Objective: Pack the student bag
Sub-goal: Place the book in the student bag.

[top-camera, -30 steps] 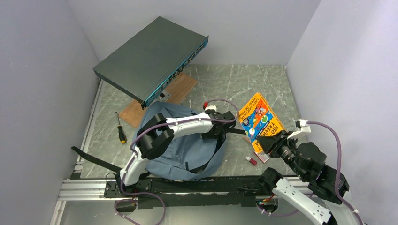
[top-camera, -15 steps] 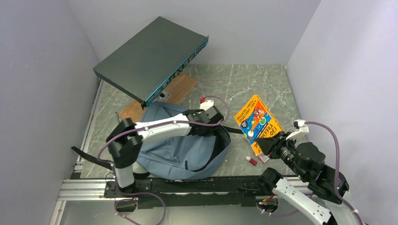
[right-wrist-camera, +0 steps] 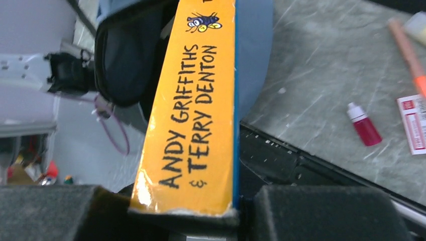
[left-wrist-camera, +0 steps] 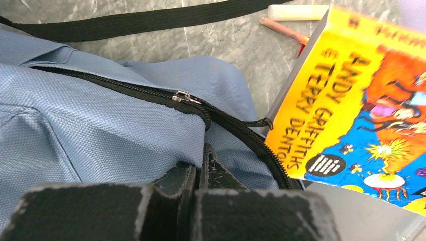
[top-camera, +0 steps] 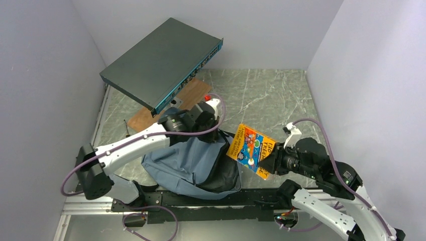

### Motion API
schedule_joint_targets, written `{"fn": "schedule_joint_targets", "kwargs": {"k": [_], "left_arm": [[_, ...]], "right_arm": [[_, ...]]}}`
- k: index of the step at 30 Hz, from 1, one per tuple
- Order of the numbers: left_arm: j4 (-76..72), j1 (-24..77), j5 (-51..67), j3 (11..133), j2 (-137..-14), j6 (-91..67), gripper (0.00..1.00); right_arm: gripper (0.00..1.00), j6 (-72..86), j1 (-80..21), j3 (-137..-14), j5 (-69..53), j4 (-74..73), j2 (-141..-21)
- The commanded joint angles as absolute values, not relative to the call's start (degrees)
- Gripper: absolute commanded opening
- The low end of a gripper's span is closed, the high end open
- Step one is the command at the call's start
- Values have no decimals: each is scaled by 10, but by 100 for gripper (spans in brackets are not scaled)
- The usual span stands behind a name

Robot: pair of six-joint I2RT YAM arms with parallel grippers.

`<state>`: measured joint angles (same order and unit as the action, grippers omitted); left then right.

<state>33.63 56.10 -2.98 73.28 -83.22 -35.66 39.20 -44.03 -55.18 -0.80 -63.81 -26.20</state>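
Note:
The student bag (top-camera: 176, 165), blue-grey with a black zipper, lies near the front edge of the table with its dark opening facing right. My left gripper (top-camera: 210, 134) is shut on the bag's fabric (left-wrist-camera: 125, 135) beside the zipper pull (left-wrist-camera: 182, 96) and holds the opening's rim up. My right gripper (top-camera: 271, 163) is shut on a yellow-orange book (top-camera: 251, 148). The book's spine (right-wrist-camera: 196, 100) points at the bag's opening (right-wrist-camera: 128, 55), its far end at the rim. The left wrist view shows the book's cover (left-wrist-camera: 361, 100) just right of the zipper.
A flat dark grey metal box (top-camera: 161, 63) leans tilted at the back left above a wooden board (top-camera: 193, 95). A small red bottle (right-wrist-camera: 364, 128), an orange pen (right-wrist-camera: 407, 50) and a label card (right-wrist-camera: 414, 123) lie on the table to the right. A black strap (left-wrist-camera: 150, 20) trails behind the bag.
My left gripper shut on the bag's fabric and lifted the rim. My right arm carried the book leftward from the table's right side to the bag's opening.

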Motion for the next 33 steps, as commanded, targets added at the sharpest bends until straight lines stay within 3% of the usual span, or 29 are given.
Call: {"fn": "schedule_joint_targets", "kwargs": {"k": [1, 7, 11, 18, 22, 26, 29, 30, 31, 33], "left_arm": [[288, 523, 33, 726, -765, -324, 0], [292, 503, 67, 733, -763, -311, 0], [277, 503, 96, 744, -782, -312, 0], [273, 503, 114, 755, -793, -312, 0], [274, 503, 130, 748, -793, -312, 1], [278, 515, 117, 731, -775, -313, 32], [303, 539, 64, 729, -750, -308, 44], [312, 555, 36, 728, -741, -306, 55], [318, 572, 10, 726, -729, -304, 73], [338, 611, -56, 725, -719, -307, 96]], "right_arm": [[0, 402, -442, -601, -161, -649, -279], [0, 454, -442, -603, -288, -621, -251], [0, 462, -442, -527, -389, -592, -265], [0, 471, -441, -433, -371, -460, -299], [0, 481, -441, -426, -302, -383, -316], [0, 516, -440, -390, -293, -268, -337], [0, 532, -440, -378, -285, -220, -347], [0, 529, -440, -381, -282, -221, -352], [0, 525, -440, -385, -281, -224, -355], [0, 517, -439, -390, -280, -233, -362]]}}
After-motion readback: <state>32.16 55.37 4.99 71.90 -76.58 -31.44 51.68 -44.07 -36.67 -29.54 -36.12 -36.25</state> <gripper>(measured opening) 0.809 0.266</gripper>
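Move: The right hand grips the book by one end, the book's middle about 5 cm ahead, 4 cm left and 5 cm lower; the bag's dark mouth lies some 14 cm left of this hand, 2 cm ahead and 16 cm below. The little red bottle is about 5 cm ahead, 7 cm right and 25 cm down. From the left hand, shut on the bag's flap, the mouth is about 11 cm back, straight across and 13 cm below; the book is 8 cm back and 10 cm right, roughly level. Keeping its grip on the book, the right hand first swings back about 8 cm and left with a slight rise, then drops and comes forward again while carrying on left, ending some 10 cm left of its start and turned some 20 degrees counter-clockwise and 20 degrees nose-down, the book's far end fed into the bag's mouth. The left hand draws the flap a couple of centimetres left and up and eases back, then late on opens wide, lets go of the flap and starts to rise and back away. ##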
